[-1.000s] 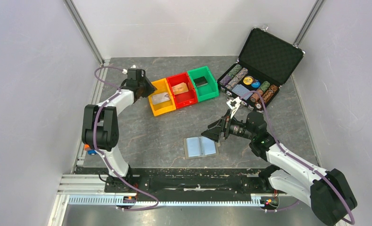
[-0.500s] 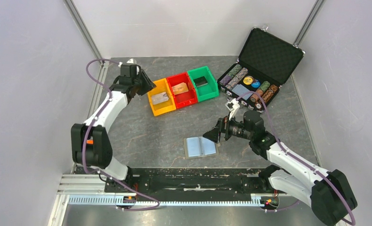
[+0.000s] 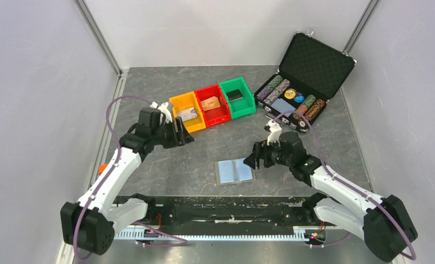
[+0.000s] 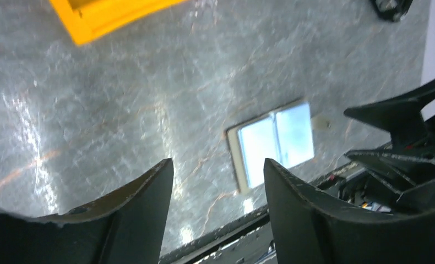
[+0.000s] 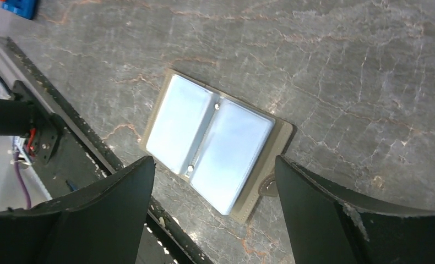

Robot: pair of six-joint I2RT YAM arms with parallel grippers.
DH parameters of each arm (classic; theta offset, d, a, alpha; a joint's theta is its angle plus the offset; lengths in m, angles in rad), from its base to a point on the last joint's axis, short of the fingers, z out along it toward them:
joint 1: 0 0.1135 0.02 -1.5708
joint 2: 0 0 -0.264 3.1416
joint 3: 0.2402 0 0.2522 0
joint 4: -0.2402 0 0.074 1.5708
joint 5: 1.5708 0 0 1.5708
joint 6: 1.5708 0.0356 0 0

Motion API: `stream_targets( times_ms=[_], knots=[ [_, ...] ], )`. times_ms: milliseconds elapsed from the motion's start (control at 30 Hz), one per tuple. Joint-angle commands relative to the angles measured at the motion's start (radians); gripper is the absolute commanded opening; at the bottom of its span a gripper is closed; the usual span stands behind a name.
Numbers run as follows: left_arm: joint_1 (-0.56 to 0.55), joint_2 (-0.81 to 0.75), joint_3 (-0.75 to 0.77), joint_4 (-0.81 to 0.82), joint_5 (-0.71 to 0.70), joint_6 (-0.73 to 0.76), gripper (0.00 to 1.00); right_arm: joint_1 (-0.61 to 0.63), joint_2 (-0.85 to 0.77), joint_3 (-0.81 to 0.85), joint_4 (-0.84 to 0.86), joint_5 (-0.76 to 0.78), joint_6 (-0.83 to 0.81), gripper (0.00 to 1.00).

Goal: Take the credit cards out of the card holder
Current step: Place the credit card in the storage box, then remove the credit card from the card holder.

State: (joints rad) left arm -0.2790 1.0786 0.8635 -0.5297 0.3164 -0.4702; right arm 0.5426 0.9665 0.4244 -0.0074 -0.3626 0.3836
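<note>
The card holder (image 3: pixel 234 171) lies open and flat near the table's front edge, showing two light-blue panels (image 5: pixel 212 140) inside a grey border. No card shows on its panels. It also appears in the left wrist view as the card holder (image 4: pixel 275 143). A silver credit card (image 3: pixel 188 114) lies in the yellow bin, a tan card (image 3: pixel 210 103) in the red bin and a black card (image 3: pixel 235 94) in the green bin. My right gripper (image 3: pixel 249 159) hovers open just right of the holder, its jaws (image 5: pixel 214 160) empty. My left gripper (image 3: pixel 185 132) is open and empty (image 4: pixel 218 165) in front of the yellow bin.
Yellow (image 3: pixel 182 122), red (image 3: pixel 217 117) and green (image 3: pixel 245 110) bins stand in a row at the back middle. A large black chip case (image 3: pixel 303 82) stands open at the back right. The black base rail (image 3: pixel 226 206) runs just in front of the holder.
My left arm swung from the back left, beside the yellow bin, forward toward the table's middle, and its jaws opened wider. My right gripper dipped slightly toward the holder and narrowed a little.
</note>
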Motion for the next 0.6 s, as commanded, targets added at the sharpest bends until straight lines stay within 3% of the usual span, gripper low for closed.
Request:
stream_targets(
  times_ms=[0, 67, 133, 567],
  knots=[
    [0.0, -0.116, -0.074, -0.044, 0.054, 0.103, 0.72, 0.067, 0.039, 0.046, -0.014, 0.121, 0.019, 0.83],
    [0.001, -0.153, -0.086, -0.064, 0.042, 0.116, 0.81, 0.118, 0.067, 0.062, -0.016, 0.175, 0.031, 0.84],
    [0.0, -0.187, -0.098, -0.07, 0.033, 0.116, 0.99, 0.175, 0.098, 0.094, -0.027, 0.24, 0.039, 0.85],
    [0.0, -0.392, -0.121, -0.093, -0.155, 0.1, 1.0, 0.5, 0.39, 0.296, -0.06, 0.563, 0.126, 0.85]
  ],
)
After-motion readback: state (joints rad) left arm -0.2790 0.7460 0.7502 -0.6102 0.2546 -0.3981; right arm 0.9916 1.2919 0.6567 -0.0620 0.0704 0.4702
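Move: The open card holder lies about 6 cm to the right hand's left, 3 cm ahead and some 8 cm below. Beyond it, from that hand, stand the yellow box, about 29 cm ahead and 23 cm left, and the red box, about 32 cm ahead and 14 cm left. From the left hand the card holder is some 17 cm to the right, 4 cm back and 14 cm down. Right hand sweeps about 8 cm left over the card holder while left draws back 4 cm, opening wide. ##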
